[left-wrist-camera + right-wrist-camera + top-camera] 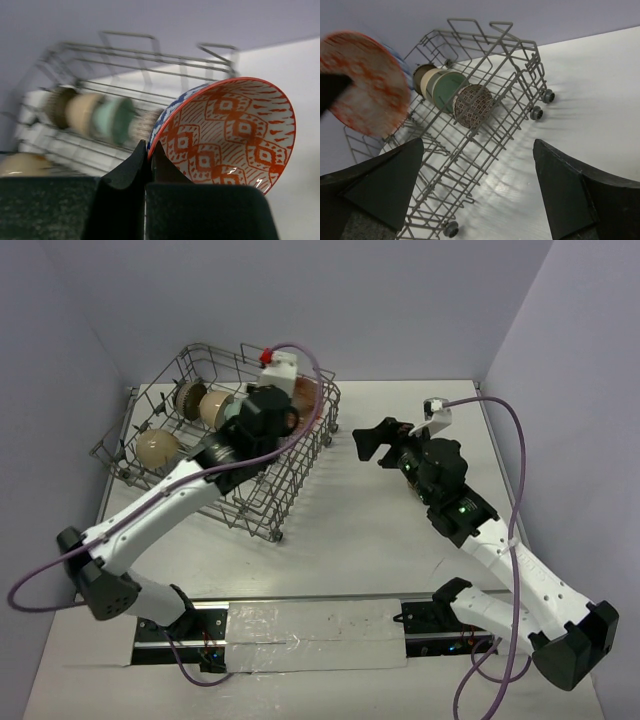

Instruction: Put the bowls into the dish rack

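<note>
My left gripper (149,150) is shut on the rim of a bowl (230,135) that is orange-patterned inside and blue-patterned outside. It holds the bowl tilted over the right end of the grey wire dish rack (255,510). This bowl (365,82) also shows blurred at the left of the right wrist view. Several bowls stand on edge in a row in the rack: brown (57,107), beige (82,115), pale green (115,120) and patterned (475,105). A cream bowl (160,448) lies at the rack's left. My right gripper (368,445) is open and holds nothing, just right of the rack.
The rack (485,50) stands at an angle on the white table, on small wheels (536,113). Purple walls close in the left, back and right sides. Purple cables loop from both wrists. A taped strip lies between the arm bases.
</note>
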Controlling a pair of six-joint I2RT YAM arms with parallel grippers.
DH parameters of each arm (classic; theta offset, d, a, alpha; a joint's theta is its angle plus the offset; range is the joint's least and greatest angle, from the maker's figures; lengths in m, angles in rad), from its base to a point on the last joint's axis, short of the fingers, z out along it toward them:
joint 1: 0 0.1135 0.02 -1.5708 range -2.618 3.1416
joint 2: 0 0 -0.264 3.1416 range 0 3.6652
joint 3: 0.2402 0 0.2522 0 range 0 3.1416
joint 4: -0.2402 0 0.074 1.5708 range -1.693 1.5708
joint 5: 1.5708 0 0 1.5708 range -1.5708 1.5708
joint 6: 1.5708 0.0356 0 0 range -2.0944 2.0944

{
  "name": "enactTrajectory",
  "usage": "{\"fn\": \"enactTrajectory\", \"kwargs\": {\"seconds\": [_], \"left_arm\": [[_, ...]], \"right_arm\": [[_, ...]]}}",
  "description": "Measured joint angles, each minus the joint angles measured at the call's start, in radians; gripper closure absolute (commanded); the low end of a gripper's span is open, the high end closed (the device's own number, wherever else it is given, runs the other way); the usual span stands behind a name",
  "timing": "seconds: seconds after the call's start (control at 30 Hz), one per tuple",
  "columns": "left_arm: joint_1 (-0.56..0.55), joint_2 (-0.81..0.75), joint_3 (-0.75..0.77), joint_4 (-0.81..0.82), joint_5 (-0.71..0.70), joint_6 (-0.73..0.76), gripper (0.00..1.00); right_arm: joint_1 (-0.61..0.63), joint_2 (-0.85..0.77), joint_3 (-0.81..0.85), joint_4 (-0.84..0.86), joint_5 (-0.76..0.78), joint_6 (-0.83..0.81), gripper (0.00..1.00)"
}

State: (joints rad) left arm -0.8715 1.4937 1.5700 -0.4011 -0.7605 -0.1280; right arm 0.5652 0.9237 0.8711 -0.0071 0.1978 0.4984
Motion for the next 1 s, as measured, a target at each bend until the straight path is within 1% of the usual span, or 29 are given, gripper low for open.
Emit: {"fn": "enactTrajectory", "kwargs": {"seconds": [0.13,0.27,0.4,0.57,0.7,0.83,1.0], "left_arm": [[0.111,-0.171,-0.124,0.108,-0.106,0.234,1.0],[0.28,-0.322,-0.273,0.214,-0.18,0.473,1.0],[0.43,-0.377,-0.399,0.33,-0.189,0.677,1.0],[0.523,-0.332,-0.514,0.449,-0.148,0.853,1.0],[0.557,-0.258,-0.6,0.544,-0.12,0.964,1.0],[0.574,-0.178,-0.65,0.623,-0.107,1.041,1.0],[0.584,-0.1,-0.652,0.688,-0.105,1.093,1.0]], "right_arm": [[0.0,-0.041,-0.043,0.008,-0.045,-0.006,0.0],[0.0,-0.088,-0.092,0.017,-0.063,-0.018,0.0],[0.0,-0.112,-0.122,0.029,-0.072,-0.025,0.0],[0.0,-0.122,-0.157,0.052,-0.076,-0.027,0.0],[0.0,-0.139,-0.174,0.053,-0.074,-0.033,0.0],[0.0,-0.155,-0.177,0.06,-0.068,-0.041,0.0],[0.0,-0.164,-0.178,0.064,-0.056,-0.048,0.0]]}}
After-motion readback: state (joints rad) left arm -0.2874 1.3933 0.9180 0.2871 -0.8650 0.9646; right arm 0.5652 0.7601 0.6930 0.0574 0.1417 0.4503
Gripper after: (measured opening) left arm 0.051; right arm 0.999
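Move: The left hand already holds the red-and-blue bowl by its rim. The free place in the rack's near left row lies about 29 cm to its left, 7 cm ahead and 25 cm below. The cream bowl stands some 5 cm left of that place and 2 cm farther out. The green bowl is roughly 20 cm ahead of the hand and 11 cm left, the tan bowl 22 ahead and 20 left. From the right hand the free place lies around 52 cm left and 12 ahead. Leftward in a fast sweep of nearly 30 cm, the left arm carries the red-and-blue bowl across the rack towards the cream bowl, rising about 5 cm before sinking some 14 from that height and easing slightly forward. The wrist rolls its left side up nearly 60 degrees and swings counter-clockwise, the fingers keeping their pinch on the rim. The open, empty right hand backs off about 3 cm and sinks a little. ##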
